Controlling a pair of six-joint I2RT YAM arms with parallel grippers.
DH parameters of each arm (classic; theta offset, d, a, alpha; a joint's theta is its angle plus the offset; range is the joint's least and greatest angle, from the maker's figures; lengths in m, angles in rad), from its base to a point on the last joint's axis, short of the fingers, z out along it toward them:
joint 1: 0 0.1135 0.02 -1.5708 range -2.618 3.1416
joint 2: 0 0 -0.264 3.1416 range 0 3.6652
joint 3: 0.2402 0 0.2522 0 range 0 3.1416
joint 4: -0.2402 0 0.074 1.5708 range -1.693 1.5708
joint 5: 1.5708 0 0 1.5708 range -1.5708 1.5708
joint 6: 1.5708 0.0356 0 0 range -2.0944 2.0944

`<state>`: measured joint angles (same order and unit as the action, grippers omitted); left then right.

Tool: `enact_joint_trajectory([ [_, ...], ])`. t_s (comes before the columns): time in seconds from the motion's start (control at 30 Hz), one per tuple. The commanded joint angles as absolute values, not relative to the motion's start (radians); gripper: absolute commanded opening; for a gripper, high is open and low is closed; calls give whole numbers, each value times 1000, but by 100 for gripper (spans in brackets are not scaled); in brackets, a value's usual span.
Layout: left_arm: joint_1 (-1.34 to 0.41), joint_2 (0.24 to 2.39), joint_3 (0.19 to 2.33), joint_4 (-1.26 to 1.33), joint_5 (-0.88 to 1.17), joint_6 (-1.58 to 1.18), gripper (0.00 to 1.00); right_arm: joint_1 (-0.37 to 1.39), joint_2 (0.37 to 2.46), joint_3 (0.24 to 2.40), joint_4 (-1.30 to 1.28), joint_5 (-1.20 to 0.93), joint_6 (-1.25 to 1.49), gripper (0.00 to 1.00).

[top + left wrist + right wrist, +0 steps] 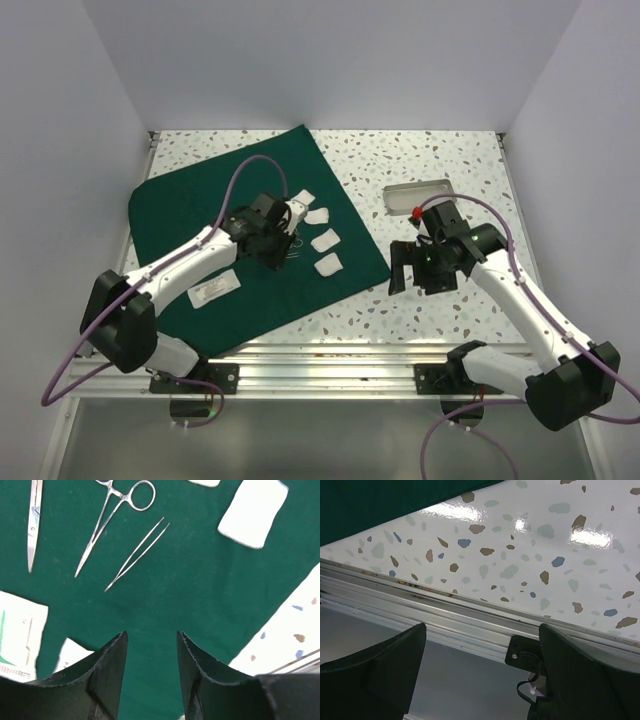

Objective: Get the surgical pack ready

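The dark green drape (200, 215) lies spread flat on the left of the table. On it lie several white gauze pads (324, 240), a white packet (213, 290) and steel instruments (292, 250). The steel tray (417, 196) stands on the bare table to the right of the drape. My left gripper (275, 262) is open and empty above the drape (200, 580). Beyond its tips (152, 637) lie scissors (33, 525), a ring-handled clamp (112, 517) and tweezers (137, 554), with a gauze pad (253, 512) and a packet (20, 635) to the sides. My right gripper (420, 272) is open and empty over the table.
The speckled table (440, 150) has white walls on three sides. A metal rail (330, 365) runs along its near edge. In the right wrist view the gripper (482, 630) hangs over this rail (445, 615), and the drape's corner (380, 505) shows at the top left.
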<state>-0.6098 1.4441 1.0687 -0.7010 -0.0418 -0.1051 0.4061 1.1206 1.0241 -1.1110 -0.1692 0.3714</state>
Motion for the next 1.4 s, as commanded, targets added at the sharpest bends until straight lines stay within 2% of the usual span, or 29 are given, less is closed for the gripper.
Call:
enact_joint_trajectory([
  [0.0,-614,1454,1040,-576,-63,60,48,408,1135,1038,-1091,-193,345,99],
  [0.33,-592,1632,1046,-430,18,224,50,408,1154,1048,-1115,-193,357,99],
  [0.63,-531,1715,1088,-399,90,270,41,408,1160,1055,-1126,-173,367,99],
  [0.97,-497,1766,1111,-402,133,301,37,408,1186,1065,-1112,-172,377,99],
  [1.23,-486,1775,1103,-397,144,295,20,408,1198,1058,-1098,-178,393,99],
  [1.33,-486,1770,1108,-403,144,287,9,408,1197,1057,-1089,-179,399,99],
  [1.37,-486,1760,1117,-416,146,278,3,408,1197,1055,-1089,-181,400,99],
])
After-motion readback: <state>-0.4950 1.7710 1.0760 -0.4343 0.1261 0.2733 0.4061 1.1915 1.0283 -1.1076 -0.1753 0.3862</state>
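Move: The tweezers lie some 6 cm ahead of the left gripper, 2 cm to its right and 8 cm below. From that gripper the haemostat is about 12 cm straight ahead, the scissors roughly 16 cm ahead and 6 cm left, and the nearest gauze 4 cm ahead and 14 cm right, all at cloth height. From the right gripper the tweezers are around 28 cm left, 14 cm ahead and 13 cm below. Bring the left gripper down about 8 cm and forward some 5 cm onto the tweezers, turning it about 15 degrees clockwise on the way. Keep the fingers about half open through the descent, narrow them slowly over the tweezers, then shut them around the middle and pinch its two arms together. ##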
